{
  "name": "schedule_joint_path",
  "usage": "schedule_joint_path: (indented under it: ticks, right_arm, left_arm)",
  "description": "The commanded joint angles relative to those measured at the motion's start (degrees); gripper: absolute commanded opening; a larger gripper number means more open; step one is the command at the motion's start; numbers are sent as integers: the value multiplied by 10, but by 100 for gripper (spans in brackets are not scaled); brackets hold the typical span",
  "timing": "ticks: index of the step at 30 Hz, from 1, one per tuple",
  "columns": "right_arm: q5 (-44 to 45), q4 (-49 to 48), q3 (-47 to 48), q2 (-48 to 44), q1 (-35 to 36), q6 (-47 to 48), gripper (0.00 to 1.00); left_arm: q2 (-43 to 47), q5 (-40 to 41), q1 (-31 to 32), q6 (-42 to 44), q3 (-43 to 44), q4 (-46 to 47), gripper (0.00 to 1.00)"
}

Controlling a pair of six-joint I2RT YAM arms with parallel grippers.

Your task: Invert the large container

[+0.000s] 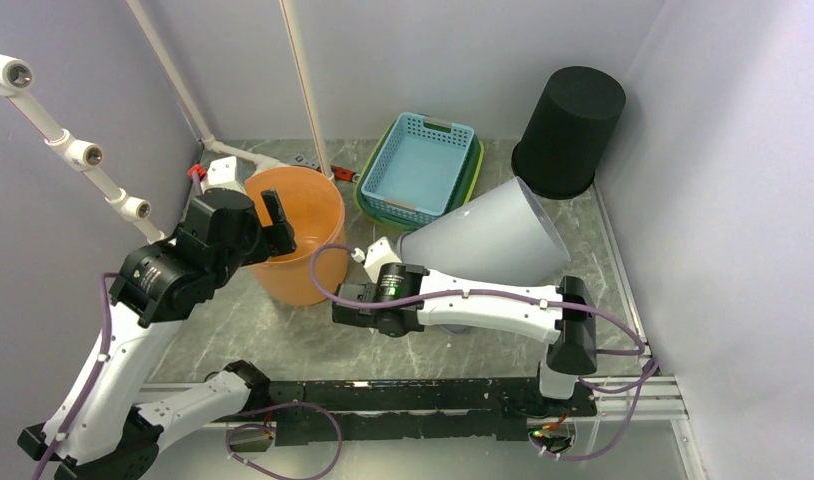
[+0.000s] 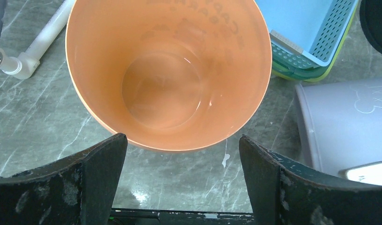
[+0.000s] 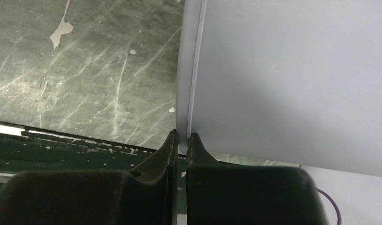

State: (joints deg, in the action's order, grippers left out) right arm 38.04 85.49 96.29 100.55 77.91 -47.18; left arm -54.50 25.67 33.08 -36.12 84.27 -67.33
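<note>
The large container [image 1: 493, 240] is a pale grey bucket lying tilted on its side between the arms and the basket. It also shows at the right of the left wrist view, the grey container [image 2: 348, 122]. My right gripper [image 1: 395, 258] is shut on the thin edge at its left end. The right wrist view shows the grey wall [image 3: 292, 79] pinched between the right gripper [image 3: 182, 140] tips. My left gripper [image 1: 273, 232] hangs open above the near rim of an upright orange bucket [image 1: 303, 215], with nothing between its fingers [image 2: 102, 164].
The orange bucket [image 2: 165, 70] stands empty. A blue basket [image 1: 423, 165] nested in a green one sits at the back. A black bucket [image 1: 568, 125] stands upside down at the back right. White pipes [image 1: 73, 150] run along the left wall.
</note>
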Motion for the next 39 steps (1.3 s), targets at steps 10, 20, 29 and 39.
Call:
schedule_joint_path:
  ticks: [10,20,29,39]
  right_arm:
    - [8,4,24,57,61,31,0]
    - [-7,-66,-38,82,104,98,0]
    - [-21,-131,-92,107,108,124,0]
    - [-25,-180,-125,153,116,140,0]
  left_arm:
    - [12,-7,2,-5,-2,21,94]
    - [18,16,2,-7,7,12,94]
    - [32,33,2,-7,5,9,94]
    - [36,24,2,-7,-3,16,94]
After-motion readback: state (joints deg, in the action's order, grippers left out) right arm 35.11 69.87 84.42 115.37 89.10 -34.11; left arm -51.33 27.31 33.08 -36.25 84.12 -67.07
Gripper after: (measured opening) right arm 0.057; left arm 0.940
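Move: The right hand already pinches the large grey container's rim; the container slants away, its middle roughly 9 cm ahead, 13 cm to the right. The bare table where the mouth is to come down lies about 3 cm ahead, 6 cm right and 15 cm below. The orange container stands some 22 cm left and 10 cm ahead, the blue basket about 28 cm straight ahead. From the left hand that table spot is roughly 29 cm right, 3 cm back, far below. Still pinching the grey rim, the right hand sinks about 13 cm and draws back, turning some 20 degrees counter-clockwise. ##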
